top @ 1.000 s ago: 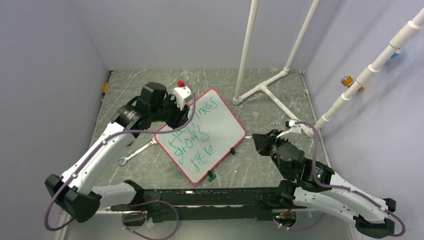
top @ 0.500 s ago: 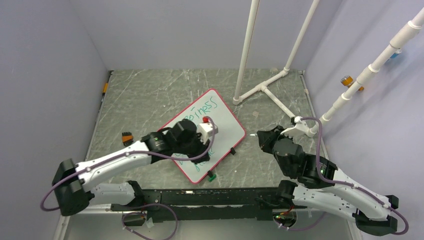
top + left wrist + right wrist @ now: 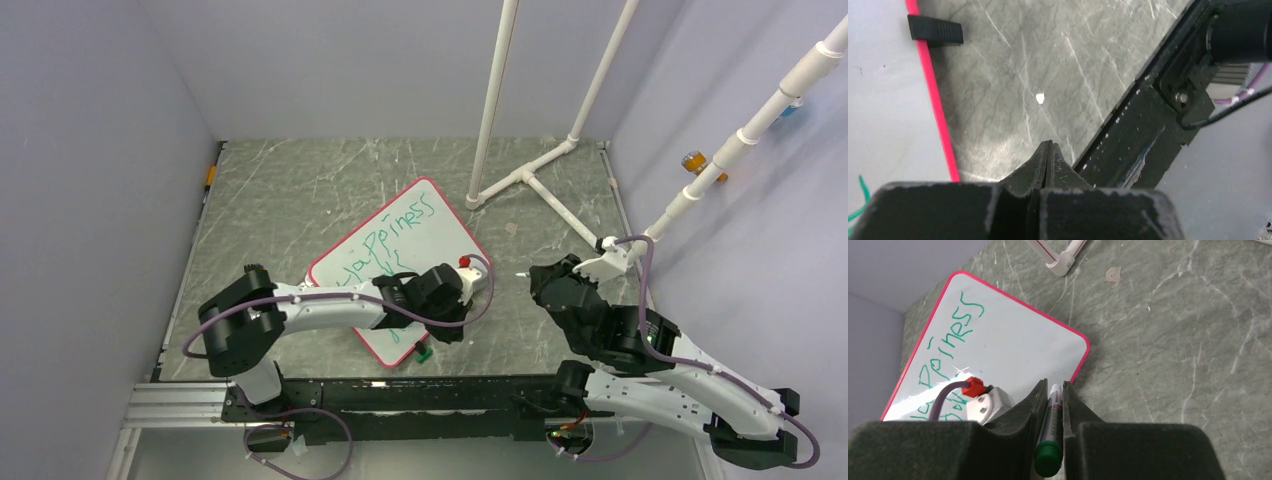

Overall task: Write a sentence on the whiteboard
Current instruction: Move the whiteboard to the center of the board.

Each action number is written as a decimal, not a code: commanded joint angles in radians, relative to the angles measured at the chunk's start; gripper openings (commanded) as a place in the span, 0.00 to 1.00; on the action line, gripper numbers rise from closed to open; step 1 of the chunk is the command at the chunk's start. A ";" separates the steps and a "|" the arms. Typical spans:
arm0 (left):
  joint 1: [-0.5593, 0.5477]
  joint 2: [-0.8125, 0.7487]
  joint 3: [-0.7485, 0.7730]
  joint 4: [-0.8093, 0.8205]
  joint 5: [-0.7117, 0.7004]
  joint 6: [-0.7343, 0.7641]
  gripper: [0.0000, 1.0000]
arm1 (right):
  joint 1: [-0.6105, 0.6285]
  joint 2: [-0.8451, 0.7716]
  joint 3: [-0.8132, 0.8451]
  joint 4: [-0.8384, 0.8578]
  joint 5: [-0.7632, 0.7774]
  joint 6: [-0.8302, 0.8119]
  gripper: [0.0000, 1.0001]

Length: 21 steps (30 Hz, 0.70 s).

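The whiteboard (image 3: 430,235), white with a red-pink frame, lies tilted mid-table. The green sentence (image 3: 392,238) shows its top line; my left arm hides much of the lower lines. My left gripper (image 3: 441,333) hangs over the board's near right edge, jaws pressed shut on nothing (image 3: 1049,145). The board's frame (image 3: 937,112) and a black clip foot (image 3: 935,30) lie to its left. My right gripper (image 3: 538,276) stays right of the board, shut on a green-capped marker (image 3: 1052,426). The whiteboard (image 3: 1018,340) and the sentence (image 3: 955,325) lie ahead of it.
A small green cap (image 3: 422,353) lies on the table by the board's near corner. A white PVC pipe frame (image 3: 530,178) stands at the back right. The black base rail (image 3: 1143,135) runs along the near edge. Grey walls close in both sides.
My left arm swung from the board's far left edge across it to its near right edge, and its gripper closed. My right gripper drew back a little to the right, still holding the marker.
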 commanded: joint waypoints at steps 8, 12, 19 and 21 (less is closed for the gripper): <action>-0.015 0.151 0.094 0.014 -0.162 -0.008 0.00 | 0.000 -0.037 0.017 -0.038 0.029 0.026 0.00; -0.015 0.179 0.090 0.010 -0.163 0.008 0.00 | 0.000 -0.037 0.014 -0.034 0.030 0.026 0.00; 0.021 0.177 0.063 0.003 -0.217 0.042 0.00 | -0.001 -0.050 0.005 -0.026 0.030 0.025 0.00; 0.034 0.172 0.052 0.003 -0.226 0.047 0.00 | -0.001 -0.053 0.003 -0.027 0.027 0.027 0.00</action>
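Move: The whiteboard lies askew, its middle about 17 cm ahead of my closed left fingers, 10 cm to their left and some 7 cm below. Of its two black clips, the right one is about 10 cm ahead and 4 cm right of this hand, the left one about 1 cm ahead and 6 cm left, with the green cap beside it, 1 cm back and 5 cm left. From my right hand the whiteboard is about 10 cm ahead, 23 cm left and well below. I sink my left hand about 5.5 cm to the bare table just outside the whiteboard's near right-hand edge, easing forward as I go. Then I stay at that height and creep on forward towards the edge, about 3.5 cm forward in all, tilting the shut fingers some 10 degrees steeper. My right hand keeps its hold on the marker, nearly still. ##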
